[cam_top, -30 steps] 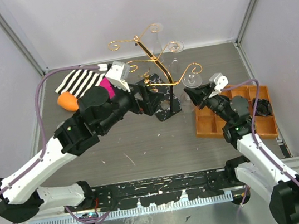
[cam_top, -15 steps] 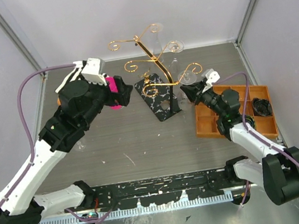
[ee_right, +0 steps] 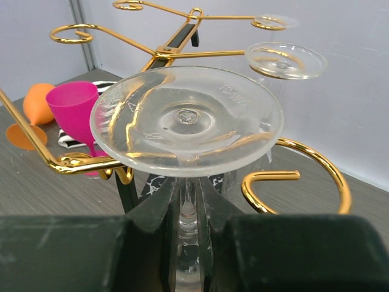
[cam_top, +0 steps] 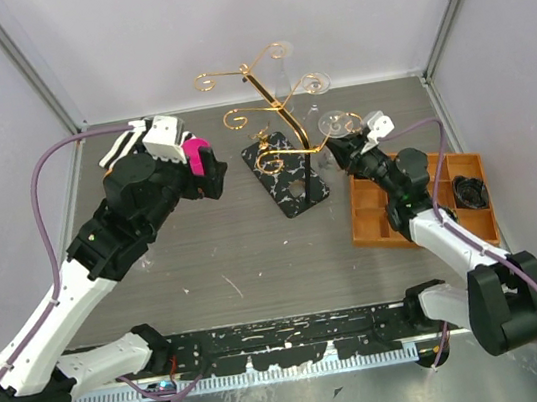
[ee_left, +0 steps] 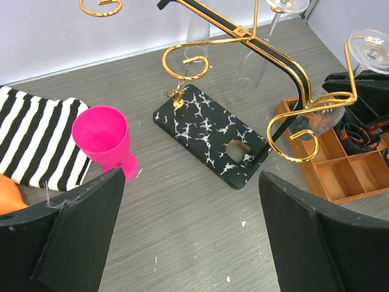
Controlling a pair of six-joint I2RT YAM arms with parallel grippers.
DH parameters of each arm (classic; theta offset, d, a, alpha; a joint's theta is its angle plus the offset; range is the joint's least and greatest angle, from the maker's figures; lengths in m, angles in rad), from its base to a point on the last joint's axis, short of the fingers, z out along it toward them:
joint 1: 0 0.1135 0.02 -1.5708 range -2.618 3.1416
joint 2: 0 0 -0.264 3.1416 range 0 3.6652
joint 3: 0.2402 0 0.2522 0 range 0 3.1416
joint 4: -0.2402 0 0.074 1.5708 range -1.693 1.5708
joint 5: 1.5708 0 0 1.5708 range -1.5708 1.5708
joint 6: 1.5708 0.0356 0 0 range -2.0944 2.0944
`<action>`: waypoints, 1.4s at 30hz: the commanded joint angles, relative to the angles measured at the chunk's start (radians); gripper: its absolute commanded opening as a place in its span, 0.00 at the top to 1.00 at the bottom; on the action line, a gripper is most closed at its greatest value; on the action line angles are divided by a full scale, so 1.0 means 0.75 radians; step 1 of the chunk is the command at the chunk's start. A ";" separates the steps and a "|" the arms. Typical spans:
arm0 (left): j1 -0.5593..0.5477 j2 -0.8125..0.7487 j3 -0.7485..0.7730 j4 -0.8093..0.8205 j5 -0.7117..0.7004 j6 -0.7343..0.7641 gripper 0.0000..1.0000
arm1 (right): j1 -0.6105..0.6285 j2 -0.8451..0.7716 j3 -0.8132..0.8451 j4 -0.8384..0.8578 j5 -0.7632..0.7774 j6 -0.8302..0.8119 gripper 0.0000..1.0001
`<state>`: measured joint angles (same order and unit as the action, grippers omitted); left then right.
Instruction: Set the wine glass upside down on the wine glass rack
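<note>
My right gripper (cam_top: 349, 151) (ee_right: 188, 182) is shut on the stem of a clear wine glass (cam_top: 341, 125) (ee_right: 186, 118), held upside down with its round foot on top. The foot sits just above the lower right curled arm of the wine glass rack (cam_top: 275, 109) (ee_left: 273, 58) (ee_right: 292, 176). I cannot tell whether it rests on the wire. The rack's black marbled base (cam_top: 290, 175) (ee_left: 209, 131) lies flat on the table. My left gripper (cam_top: 212, 174) (ee_left: 191, 243) hangs open and empty to the left of the base, near the pink cup.
Two other clear glasses (cam_top: 313, 84) (ee_right: 285, 59) hang upside down on the rack's back arms. An orange compartment tray (cam_top: 422, 213) lies under my right arm. A pink cup (cam_top: 198, 152) (ee_left: 103, 137), a striped cloth (ee_left: 36, 140) and an orange cup (ee_right: 36, 103) sit at the left.
My left arm has pulled back from the rack's base to the left, showing the pink cup. My right gripper has carried the glass a little toward the rack's curled arm.
</note>
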<state>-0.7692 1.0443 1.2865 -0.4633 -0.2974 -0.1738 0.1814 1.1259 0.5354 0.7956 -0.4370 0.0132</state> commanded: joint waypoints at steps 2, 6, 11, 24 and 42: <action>0.005 -0.027 -0.017 0.023 -0.024 0.034 0.02 | -0.007 0.016 0.068 0.099 0.070 -0.033 0.99; 0.003 -0.030 -0.021 0.018 -0.028 0.037 0.02 | -0.010 0.048 0.076 0.119 0.094 -0.018 0.99; 0.004 -0.040 -0.023 0.017 -0.036 0.043 0.02 | -0.013 0.077 0.091 0.138 0.128 -0.004 0.99; 0.004 -0.051 -0.030 0.016 -0.043 0.056 0.02 | -0.023 0.109 0.104 0.166 0.266 0.018 0.99; 0.005 -0.052 -0.030 0.014 -0.045 0.063 0.02 | -0.029 0.010 0.086 0.116 0.477 0.008 0.99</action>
<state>-0.7685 1.0233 1.2716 -0.4706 -0.3183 -0.1379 0.1661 1.1988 0.5537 0.7849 -0.1459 0.0208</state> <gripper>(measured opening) 0.983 0.195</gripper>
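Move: The right hand still pinches the upside-down wine glass by its stem, just under the foot; the rack's lowest right hook is about 3 cm ahead and 4 cm to its right, roughly level. Where that branch meets the rack spine lies some 8 cm left and 2 cm ahead; a glass already hanging on the middle branch is about 14 cm ahead and 5 cm left. From the left hand the hook is roughly 10 cm ahead, 36 cm right and 10 cm lower. The right hand carries the gripped glass forward and some 2 cm down beside the lowest right hook, then mostly to the right, about 5 cm in all, bringing the stem to the curl with the foot above it. On the way the wrist swings clockwise by some 15 degrees and tips slightly downward, the fingers keeping their hold on the stem. ##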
